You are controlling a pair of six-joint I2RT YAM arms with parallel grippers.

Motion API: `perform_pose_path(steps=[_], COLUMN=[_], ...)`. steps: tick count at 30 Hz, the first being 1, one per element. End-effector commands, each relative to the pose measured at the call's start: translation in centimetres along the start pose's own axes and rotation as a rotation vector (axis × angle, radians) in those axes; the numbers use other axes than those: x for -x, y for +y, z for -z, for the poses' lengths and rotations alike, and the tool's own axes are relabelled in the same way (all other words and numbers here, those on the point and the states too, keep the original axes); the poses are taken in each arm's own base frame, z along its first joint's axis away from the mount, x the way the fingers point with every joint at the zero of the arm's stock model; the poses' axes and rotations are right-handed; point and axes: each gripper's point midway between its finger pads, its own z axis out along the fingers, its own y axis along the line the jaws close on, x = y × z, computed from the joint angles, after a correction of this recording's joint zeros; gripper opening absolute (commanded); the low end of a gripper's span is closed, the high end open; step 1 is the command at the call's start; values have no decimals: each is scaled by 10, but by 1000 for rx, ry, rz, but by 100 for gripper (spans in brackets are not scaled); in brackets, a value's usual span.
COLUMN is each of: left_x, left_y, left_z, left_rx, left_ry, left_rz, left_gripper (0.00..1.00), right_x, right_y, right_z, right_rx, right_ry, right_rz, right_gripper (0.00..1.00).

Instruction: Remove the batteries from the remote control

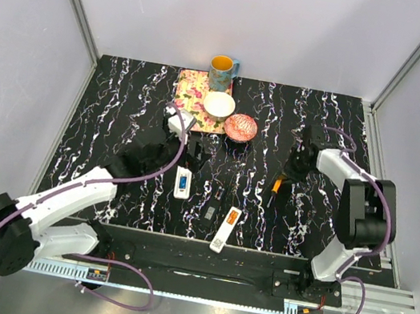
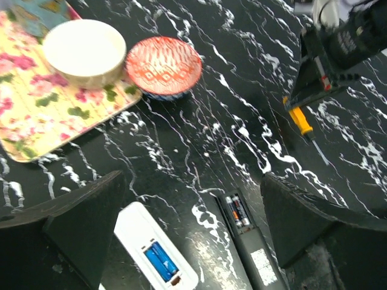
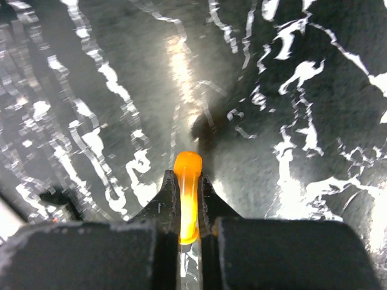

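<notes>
A white remote control (image 2: 151, 244) lies back-up with two blue batteries (image 2: 161, 261) in its open bay. Beside it lies a black remote (image 2: 251, 244) with two dark, orange-banded batteries (image 2: 237, 211) in its bay. My left gripper (image 2: 190, 181) hovers open above both, near the table's middle (image 1: 195, 150). A second white remote (image 1: 226, 229) lies nearer the front with something orange in its bay. My right gripper (image 3: 187, 178) is shut on the orange handle of a screwdriver (image 3: 188, 205) down at the table surface, seen right of centre in the top view (image 1: 277, 185).
A floral tray (image 1: 191, 93) at the back holds a white bowl (image 1: 219, 106). A red patterned bowl (image 1: 240, 127) stands beside it and a yellow-blue mug (image 1: 222, 67) stands behind. The right arm's elbow (image 1: 364, 205) rises at the right side.
</notes>
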Motion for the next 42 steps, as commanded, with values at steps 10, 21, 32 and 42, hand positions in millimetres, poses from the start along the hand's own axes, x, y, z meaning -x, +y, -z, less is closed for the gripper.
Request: perform_pose_path(steps=[10,21,32,42], left_x=[39,13,-25,-29], left_y=[-95,-137,-151,-147], left_z=[-64,-110,-129,-133], left_rx=[-469,-579,-557,-532], left_ry=[58,219,322,324], left_rz=[207,235,231,233], left_gripper=[99,98,83,0], right_x=[19,19,16,13], right_y=[105,126,123,122], right_z=[106,145,142,147], right_rx=[450,517,507,528], right_ry=[-329,-396,-394,-407], right_rz=[45,22,4,-15], right_gripper=[0,0,0,0])
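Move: My right hand already holds the screwdriver just above the table. The screwdriver's middle lies some 31 cm to the right of my open left hand, level with it ahead and about 20 cm lower. From my right hand, the left gripper waits about 33 cm left, 4 cm back and 20 cm up, and the red bowl sits 16 cm ahead and 20 cm left. The black remote is 7 cm right and 10 cm back from my left hand. I bring the screwdriver up to my other hand: my right lifts it about 15 cm and carries it 8 cm left, swinging its fingers up and leftward, then holds nearly still. Meanwhile my open left hand sweeps some 19 cm right and then sinks, about 7 cm lower in all, turning clockwise and tipping down about 30 degrees each, and finally shuts on the collar end of the orange handle. My right keeps its grip nearer the butt. ##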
